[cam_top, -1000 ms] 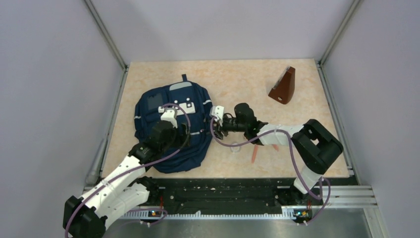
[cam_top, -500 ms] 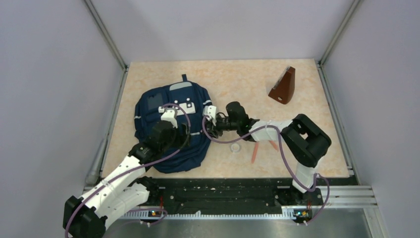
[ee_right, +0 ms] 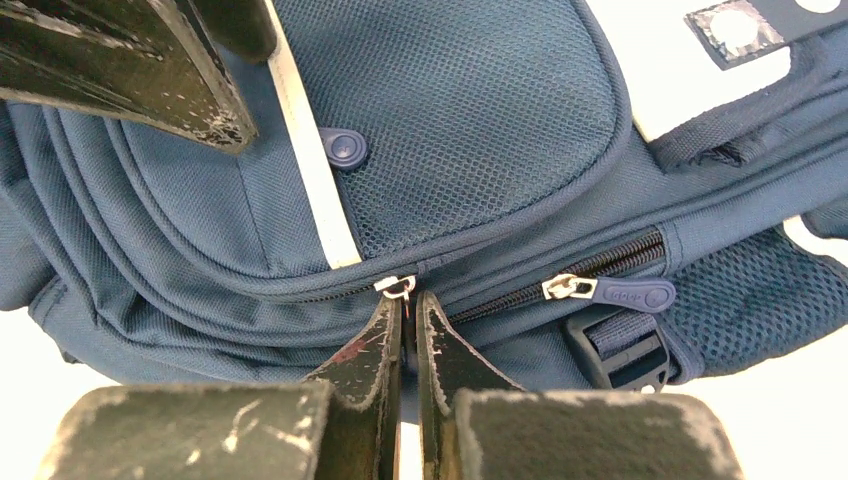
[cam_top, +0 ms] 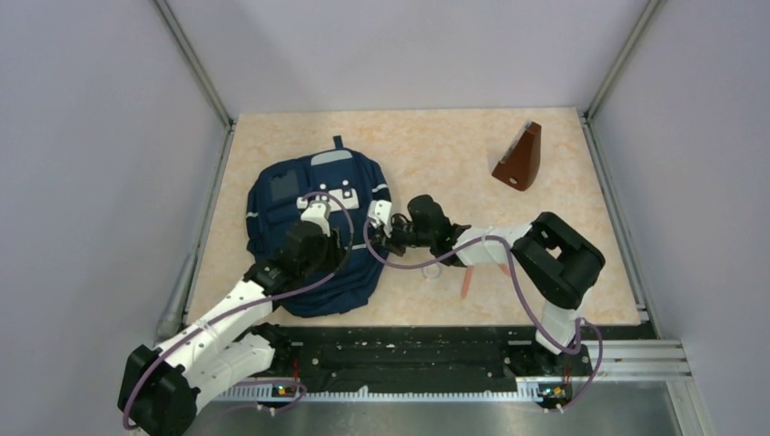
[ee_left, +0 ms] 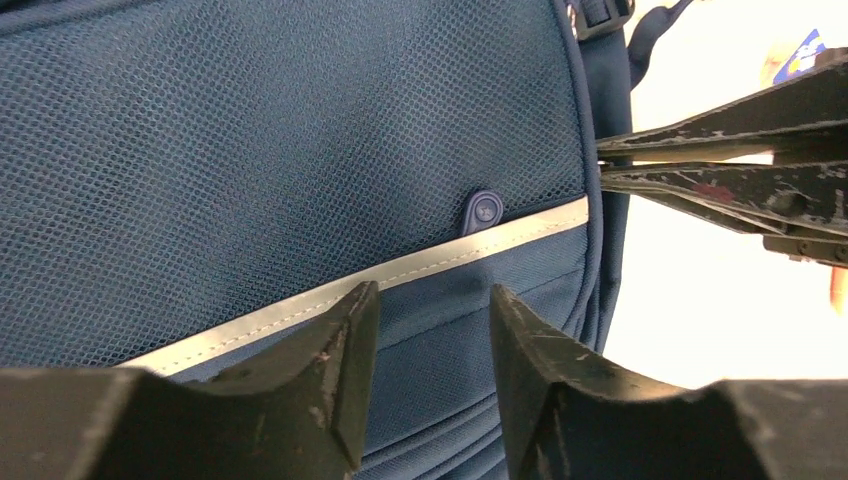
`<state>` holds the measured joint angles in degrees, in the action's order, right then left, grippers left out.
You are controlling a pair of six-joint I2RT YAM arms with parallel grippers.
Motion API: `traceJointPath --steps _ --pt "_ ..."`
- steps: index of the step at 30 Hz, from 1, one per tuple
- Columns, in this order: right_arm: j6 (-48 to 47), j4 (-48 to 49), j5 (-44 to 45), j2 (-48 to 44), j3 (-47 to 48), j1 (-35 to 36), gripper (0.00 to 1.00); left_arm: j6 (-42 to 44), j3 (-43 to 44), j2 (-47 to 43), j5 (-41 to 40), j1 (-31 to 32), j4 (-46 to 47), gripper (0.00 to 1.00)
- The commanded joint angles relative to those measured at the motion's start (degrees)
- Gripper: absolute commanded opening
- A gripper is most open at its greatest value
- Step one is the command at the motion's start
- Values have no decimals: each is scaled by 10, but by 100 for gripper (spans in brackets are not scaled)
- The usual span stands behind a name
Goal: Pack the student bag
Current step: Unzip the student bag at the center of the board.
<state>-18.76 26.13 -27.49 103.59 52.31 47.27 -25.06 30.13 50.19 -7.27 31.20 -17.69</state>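
The student bag (cam_top: 272, 191) lies flat at the table's left, navy with grey stripes. My left gripper (cam_top: 339, 240) hovers low over its front pocket. In the left wrist view its jaws (ee_left: 430, 305) stand open, with flat navy fabric (ee_left: 440, 330) showing in the gap below a grey stripe (ee_left: 330, 290). My right gripper (cam_top: 373, 242) is at the bag's right edge. The right wrist view shows it (ee_right: 408, 305) shut on the zipper pull hanging from a metal slider (ee_right: 397, 285). A second zipper pull (ee_right: 620, 293) with a blue tab lies just to the right.
A brown wedge-shaped object (cam_top: 519, 159) stands at the back right. Orange sticks (cam_top: 468, 282) and a small clear ring (cam_top: 432, 271) lie beneath the right arm. A strap buckle (ee_right: 625, 345) sits beside the zippers. Metal rails border the table.
My right gripper slid left to the bag's edge and closed on the zipper pull. The left gripper's jaws narrowed and it shifted slightly over the front pocket.
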Motion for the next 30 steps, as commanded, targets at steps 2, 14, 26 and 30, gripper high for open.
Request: traceJointPath --steps 2,14,26,30 --pt "34 33 95 -45 -38 42 0 -15 -22 22 29 -2 63 42" --pt "82 106 245 -100 -126 138 0 -45 -30 55 31 -2 103 21" --pt "116 191 329 -51 -120 197 0 -88 -47 41 49 -2 189 20" --pt "111 222 367 -79 -149 200 0 -79 -38 30 63 -2 196 25"
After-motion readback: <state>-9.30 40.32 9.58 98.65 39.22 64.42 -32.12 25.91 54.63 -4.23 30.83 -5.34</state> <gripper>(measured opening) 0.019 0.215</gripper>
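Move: The right hand already grips the zip slider on the bag's right side; the bag's near right corner, where the zip bends round, lies about 11 cm back, 2 cm left and 2 cm below. The second slider is some 7 cm ahead of this hand, in line sideways. For the left hand the pocket pull lies roughly 2 cm ahead, 2 cm right and 3 cm below, with the gripped slider about 3 cm ahead, 7 cm right and 5 cm down. Keeping its pinch on the slider, the right hand drags it back along the zip towards the bag's near right corner, about 4.5 cm nearly level, then all but stops while the wrist goes on turning, some 20 degrees clockwise in all. Meanwhile the left hand sinks about 2 cm and drifts 2 cm right, its half-open fingers closing most of the way onto the front pocket cloth beside the pocket pull, and near the end it rises about 1 cm while rolling its left side down. ##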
